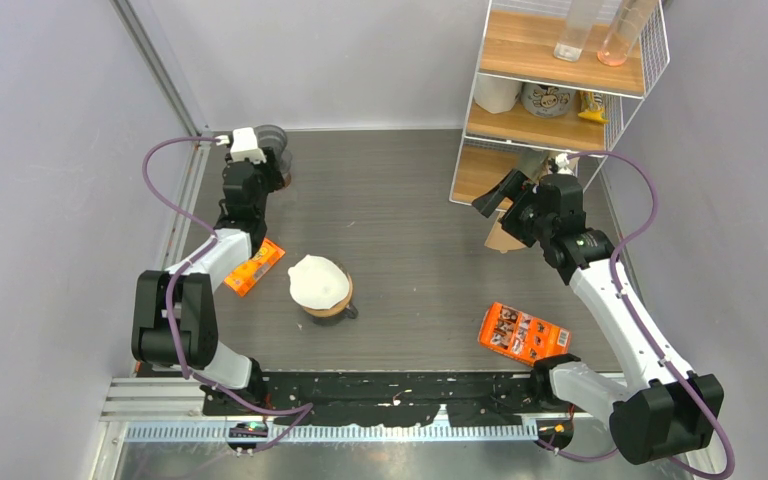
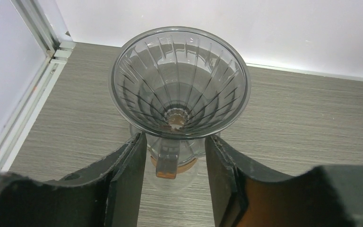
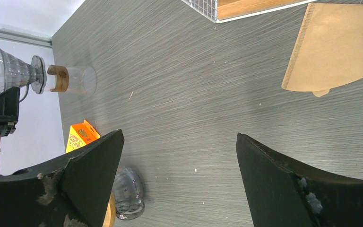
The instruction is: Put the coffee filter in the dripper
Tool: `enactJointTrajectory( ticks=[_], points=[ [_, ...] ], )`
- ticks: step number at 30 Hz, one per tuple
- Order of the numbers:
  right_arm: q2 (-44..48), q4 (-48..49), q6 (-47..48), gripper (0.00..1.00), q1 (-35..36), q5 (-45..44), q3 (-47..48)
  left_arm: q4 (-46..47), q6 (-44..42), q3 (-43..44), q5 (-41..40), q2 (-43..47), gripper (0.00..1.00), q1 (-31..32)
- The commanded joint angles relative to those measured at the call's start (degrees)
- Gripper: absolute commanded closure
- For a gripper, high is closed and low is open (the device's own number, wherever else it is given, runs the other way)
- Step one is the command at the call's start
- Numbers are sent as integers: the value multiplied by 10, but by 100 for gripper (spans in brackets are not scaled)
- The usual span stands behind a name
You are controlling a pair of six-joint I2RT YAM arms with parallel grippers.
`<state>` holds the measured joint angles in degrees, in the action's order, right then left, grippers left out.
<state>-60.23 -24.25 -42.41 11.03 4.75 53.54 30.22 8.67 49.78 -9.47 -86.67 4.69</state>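
A clear ribbed dripper (image 2: pixel 179 85) stands on a glass server with a wooden collar in the back left corner (image 1: pixel 275 150). My left gripper (image 2: pixel 176 142) is open, its jaws on either side of the dripper's handle (image 2: pixel 166 163) without touching it. A brown paper coffee filter (image 3: pixel 340 47) lies flat on the table by the shelf (image 1: pixel 505 238). My right gripper (image 3: pixel 179 137) hangs wide open and empty high above the table, beside that filter (image 1: pixel 510 190). Mid-table, a second dripper (image 1: pixel 325 305) carries a white filter (image 1: pixel 318 280).
A wire shelf (image 1: pixel 560 100) with wooden boards, bottles and jars stands at the back right. One orange packet (image 1: pixel 255 265) lies beside my left arm. Another orange packet (image 1: pixel 523 333) lies at the front right. White walls close in the left and back edges.
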Motion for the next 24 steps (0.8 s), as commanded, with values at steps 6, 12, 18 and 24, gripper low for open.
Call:
enactJointTrajectory(
  ticks=[6,12,18,24],
  points=[
    [14,19,5,5,-3,-11,1,49,2,-10,0,28,24,-4],
    [18,17,20,5,-6,-31,-4,51,7,-25,3,64,0,-4],
    [17,4,43,4,-10,-39,-1,12,23,-26,-1,121,1,-3],
    [-10,-33,121,4,-11,-139,7,-286,101,99,110,191,0,-3]
  ],
)
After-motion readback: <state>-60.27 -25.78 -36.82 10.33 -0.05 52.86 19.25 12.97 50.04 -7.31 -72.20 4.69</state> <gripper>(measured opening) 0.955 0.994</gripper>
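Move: The dripper already stands on the glass, its middle about 6 cm ahead of the left hand and 1 cm to its left, about level; the glass is 9 cm below hand height. The orange bag lies some 17 cm back, 3 cm left; the white coffee filter, on the wood-collared jug, 25 cm back, 12 cm right. From the right hand, the tan filter lies about 9 cm ahead, 7 cm right, 15 cm below; the dripper about 20 cm ahead, 47 cm left. The dripper's handle, already standing free between the half-open left fingers, is left behind: they spread fully, then the hand rises about 7 cm and draws back some 4 cm, gathering speed, with a slight roll at the end. Late on, the open right hand eases about 2 cm right and a little down towards the tan filter, its left side dipping nearly 10 degrees. ##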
